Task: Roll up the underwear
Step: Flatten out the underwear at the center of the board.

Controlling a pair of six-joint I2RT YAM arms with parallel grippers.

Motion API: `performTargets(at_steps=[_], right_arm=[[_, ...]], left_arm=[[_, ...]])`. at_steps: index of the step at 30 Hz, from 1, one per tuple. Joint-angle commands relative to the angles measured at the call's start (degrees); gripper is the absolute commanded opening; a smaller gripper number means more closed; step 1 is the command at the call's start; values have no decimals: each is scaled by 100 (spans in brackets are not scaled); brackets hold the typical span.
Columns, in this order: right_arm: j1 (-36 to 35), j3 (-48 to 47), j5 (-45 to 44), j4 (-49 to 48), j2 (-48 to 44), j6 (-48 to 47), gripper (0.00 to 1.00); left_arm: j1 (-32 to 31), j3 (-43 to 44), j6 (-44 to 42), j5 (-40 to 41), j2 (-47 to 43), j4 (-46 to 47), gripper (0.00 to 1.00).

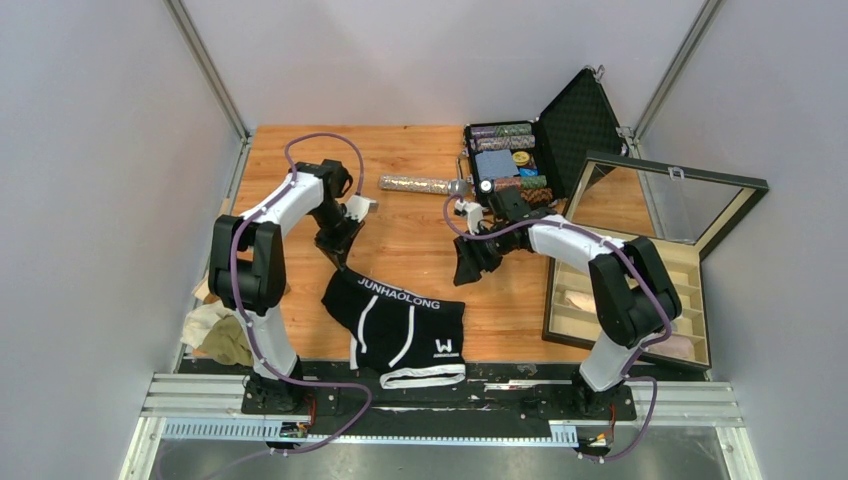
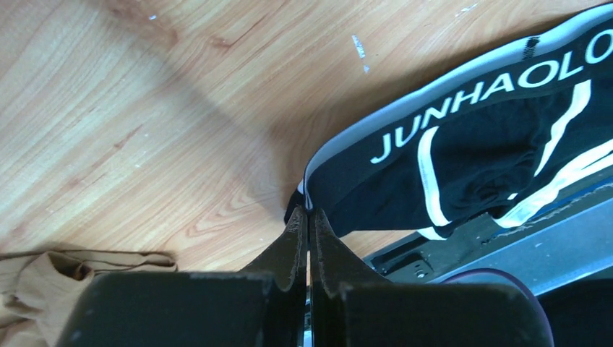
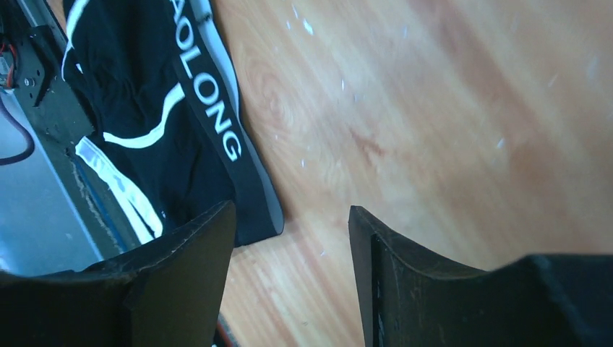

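Black underwear (image 1: 400,325) with a white "JUNHAOLONG" waistband lies flat near the table's front edge, its leg hems hanging over the arms' base rail. My left gripper (image 1: 340,262) is shut, its tips pinching the waistband's left corner (image 2: 309,206). My right gripper (image 1: 465,270) hovers open just past the waistband's right end (image 3: 256,210), with its corner and bare wood showing between its fingers (image 3: 206,246). More underwear, cream-beige (image 1: 220,335), lies bunched at the table's left edge, and it also shows in the left wrist view (image 2: 43,285).
A glittery silver microphone (image 1: 420,185) lies at the back centre. Behind the right arm stands an open black case of chips (image 1: 510,160). On the right is a wooden compartment box (image 1: 690,290) with a raised glass lid, holding pale rolled cloth (image 1: 580,298).
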State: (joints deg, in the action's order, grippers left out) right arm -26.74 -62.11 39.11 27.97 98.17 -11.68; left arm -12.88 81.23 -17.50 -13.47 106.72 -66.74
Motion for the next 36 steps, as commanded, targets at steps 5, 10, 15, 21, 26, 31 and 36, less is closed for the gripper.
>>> performTargets(at_steps=[5, 10, 15, 21, 26, 31, 36], right_arm=[[-9, 614, 163, 531, -115, 1881, 59], [-15, 631, 741, 543, 292, 1824, 53], [-32, 456, 1172, 502, 684, 1653, 48], [1, 72, 739, 414, 991, 1755, 15], [284, -445, 156, 480, 870, 1527, 0], [500, -1174, -723, 504, 959, 826, 0], [577, -1416, -1562, 364, 1366, 480, 0]], left_arm=[[-21, 216, 307, -481, -217, -67, 0], [-20, 369, 409, -632, -22, -56, 0], [-21, 411, 431, -680, 156, -23, 0], [-16, 411, 465, -722, 230, 2, 0], [-4, 531, 582, -734, 364, 96, 0], [4, 978, 851, -632, 707, 331, 0], [35, 1533, 1253, -398, 1325, 812, 0]])
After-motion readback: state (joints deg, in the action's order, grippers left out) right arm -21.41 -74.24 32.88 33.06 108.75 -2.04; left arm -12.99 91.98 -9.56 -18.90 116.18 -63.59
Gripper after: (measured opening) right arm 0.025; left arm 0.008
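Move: The right hand goes for the underwear's right waistband corner, some 6 cm back towards the bases, 1 cm to its left and 4 cm below. From that hand the glitter tube's middle is about 17 cm ahead and 8 cm left, the chip case roughly 20 cm ahead and 8 cm right. The left hand already holds the left waistband corner; the right corner lies about 22 cm to its right, 6 cm back and 4 cm lower. The right fingers close on the right waistband corner after drawing back about 8 cm and sinking 4 cm while tipping some 30 degrees to point more downward. Then the right hand carries that corner about 14 cm forward, rising slightly and tipping back up. The left hand, keeping its pinch, eases 2 cm right, then joins the forward pull with its last 5 cm. ##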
